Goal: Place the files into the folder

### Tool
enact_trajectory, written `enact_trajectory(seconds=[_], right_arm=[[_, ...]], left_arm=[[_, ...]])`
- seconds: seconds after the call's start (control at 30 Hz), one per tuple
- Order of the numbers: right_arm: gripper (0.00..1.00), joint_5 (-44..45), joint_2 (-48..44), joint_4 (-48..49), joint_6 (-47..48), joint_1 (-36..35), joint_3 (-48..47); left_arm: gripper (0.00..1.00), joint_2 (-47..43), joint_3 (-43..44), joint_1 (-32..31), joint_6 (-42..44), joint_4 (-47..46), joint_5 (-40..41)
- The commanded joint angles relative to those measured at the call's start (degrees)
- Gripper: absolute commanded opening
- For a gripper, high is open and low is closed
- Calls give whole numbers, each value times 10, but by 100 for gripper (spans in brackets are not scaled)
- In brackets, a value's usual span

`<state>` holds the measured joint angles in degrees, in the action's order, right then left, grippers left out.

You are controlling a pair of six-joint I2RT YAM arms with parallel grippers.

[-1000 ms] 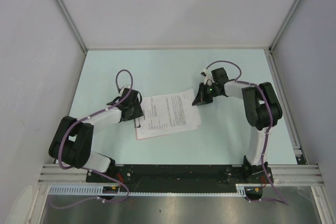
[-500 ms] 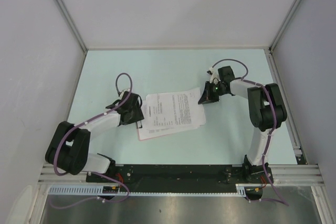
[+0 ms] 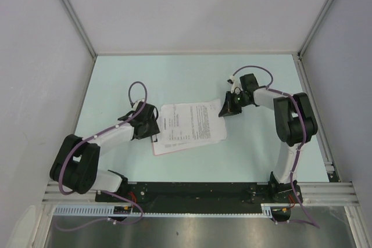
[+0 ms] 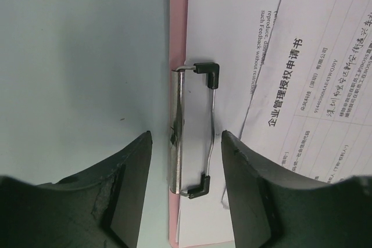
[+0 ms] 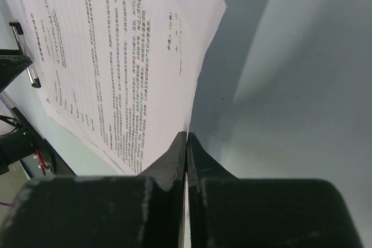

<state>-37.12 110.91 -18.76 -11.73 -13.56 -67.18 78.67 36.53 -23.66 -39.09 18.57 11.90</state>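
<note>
The files [image 3: 193,122], white sheets of black print, lie fanned on the pink folder [image 3: 157,150], which shows only as a thin edge [image 4: 178,39]. Its metal clip [image 4: 176,143] lies beside the sheets' loose left end. My left gripper [image 3: 153,128] is open, and its jaws [image 4: 186,143] straddle the clip without touching it. My right gripper [image 3: 223,111] is shut [image 5: 186,136] on the right edge of the files [image 5: 116,56], which rises off the table there. A white sliver with a trace of pink shows between its jaws.
The pale green table [image 3: 186,79] is walled by grey panels at the back and both sides. A black rail [image 3: 197,193] carrying the arm bases runs along the near edge. Purple cables loop off both wrists.
The right gripper has drawn the files' right edge slightly to the right. The left gripper has edged forward over the clip, and its jaws stand a little wider.
</note>
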Motion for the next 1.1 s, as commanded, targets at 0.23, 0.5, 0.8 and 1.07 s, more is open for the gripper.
enact_trajectory(seconds=[0.23, 0.5, 0.8, 1.07], right_arm=[[0, -15, -26, 5, 10, -15, 5], [0, -48, -25, 0, 39, 1, 5], [0, -49, -23, -15, 56, -9, 4], [0, 2, -32, -29, 15, -33, 8]], left_arm=[[42, 62, 13, -26, -18, 20, 24], [7, 60, 11, -26, 11, 8, 17], [0, 33, 15, -25, 31, 1, -2], [0, 0, -32, -1, 12, -76, -78]])
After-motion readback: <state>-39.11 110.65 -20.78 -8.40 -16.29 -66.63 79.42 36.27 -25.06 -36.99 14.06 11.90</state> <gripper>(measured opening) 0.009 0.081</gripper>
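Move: The folder's metal clip lies between the left hand's open fingertips, its middle about 1 cm ahead, 1 cm to the right and 1 cm lower. From that hand, the middle of the top sheet is some 16 cm to the right and 5 cm ahead, with the folder's middle beneath it, about 13 cm right and 3 cm ahead. The right hand already pinches the sheet's right edge; the clip lies about 28 cm to its left, 10 cm back and 2 cm lower. The left hand eases about 1 cm forward and 1 cm right along the clip while its fingers go from half open to nearly shut, closing on the clip from both sides, one tip at the metal bar and the other at the wire. The right hand keeps its pinch on the top sheet's right edge and draws it towards the clip, about 2 cm back and 1.5 cm left in all, pausing midway with a slight drift back to the right before the last pull, and turning some 5 degrees counter-clockwise. ##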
